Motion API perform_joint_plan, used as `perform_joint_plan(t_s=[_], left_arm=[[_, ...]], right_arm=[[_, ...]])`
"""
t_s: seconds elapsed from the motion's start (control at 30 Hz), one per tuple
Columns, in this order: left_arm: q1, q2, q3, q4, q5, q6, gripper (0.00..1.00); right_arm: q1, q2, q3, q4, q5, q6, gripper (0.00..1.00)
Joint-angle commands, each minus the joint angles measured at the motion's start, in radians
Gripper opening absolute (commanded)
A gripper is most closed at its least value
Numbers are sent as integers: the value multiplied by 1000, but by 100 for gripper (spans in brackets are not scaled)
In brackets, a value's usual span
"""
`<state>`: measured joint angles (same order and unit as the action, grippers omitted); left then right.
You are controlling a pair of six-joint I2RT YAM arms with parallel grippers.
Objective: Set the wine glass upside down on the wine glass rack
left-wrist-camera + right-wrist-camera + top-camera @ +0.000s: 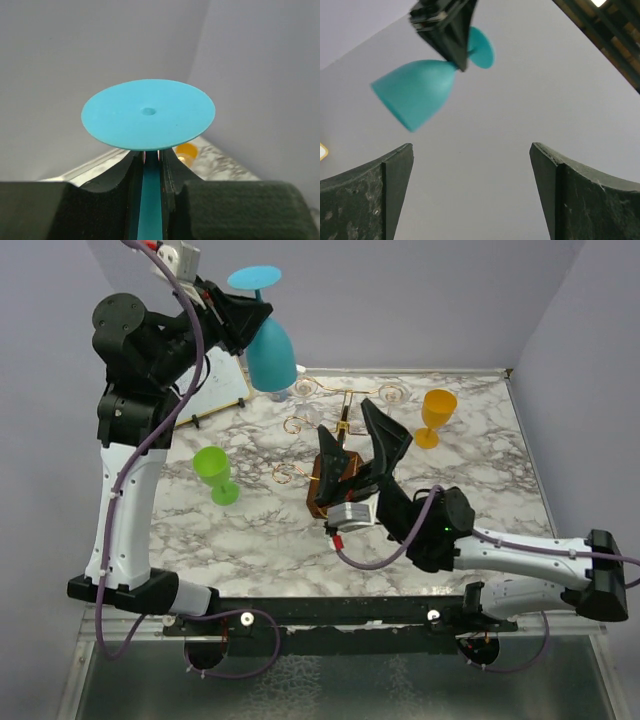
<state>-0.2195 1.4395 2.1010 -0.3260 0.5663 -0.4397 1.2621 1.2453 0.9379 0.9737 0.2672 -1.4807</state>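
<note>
A teal wine glass hangs upside down high over the table's back left, its foot on top. My left gripper is shut on its stem. In the left wrist view the round foot sits just above the fingers and the stem runs between them. The gold wire wine glass rack stands mid-table on a brown wooden base. My right gripper is open just in front of the rack, tilted upward, with nothing in it. Its view shows the teal glass above its spread fingers.
A green glass stands left of the rack and an orange glass right of it, also seen as the orange glass from the left wrist. A white board lies at the back left. Grey walls enclose the table.
</note>
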Motion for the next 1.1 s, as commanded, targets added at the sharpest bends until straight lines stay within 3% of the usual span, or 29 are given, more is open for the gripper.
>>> perform_joint_plan(t_s=[0.0,0.2,0.33,0.43,0.5,0.7,1.07], left_arm=[[16,-110,-215,-33,-214,384,0],[138,-268,-642,176,-119,580,0],[234,-335,-871,294,71,637,0],[267,-354,-939,297,249,683,0],[270,-365,-971,282,356,719,0],[269,-395,-1060,314,470,738,0],[205,-426,-1287,619,569,582,0]], right_arm=[[8,-178,11,-299,21,191,99],[-125,-181,270,-624,275,620,99],[-258,-165,355,-826,254,992,99],[-320,-170,377,-900,234,1194,99],[-332,-176,374,-926,232,1251,99],[-333,-236,290,-855,213,1296,99],[-333,-281,239,-894,269,1356,99]])
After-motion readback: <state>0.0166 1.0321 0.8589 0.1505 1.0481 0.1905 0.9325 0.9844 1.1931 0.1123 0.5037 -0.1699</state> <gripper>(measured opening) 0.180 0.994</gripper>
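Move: The rack's empty near-left hook is about 34 cm below my left hand, 6 cm back and 2 cm to its right. The rack's middle is 7 cm ahead and 14 cm right. The clear glass on the middle hook is 6 cm ahead and 4 cm right; the green glass is 10 cm ahead and 18 cm left. From my right hand that hook is 7 cm ahead, 11 cm left and 22 cm below. I keep my left fingers closed on the blue glass's stem and lower it upside down some 30 cm towards the empty near-left hook, bowing out forward and left before coming back, while the hand's left side rolls up about 30 degrees. My empty, open right hand clears off about 12 cm right and 7 cm forward, rising then sinking back, its fingers swinging round to point forward. ##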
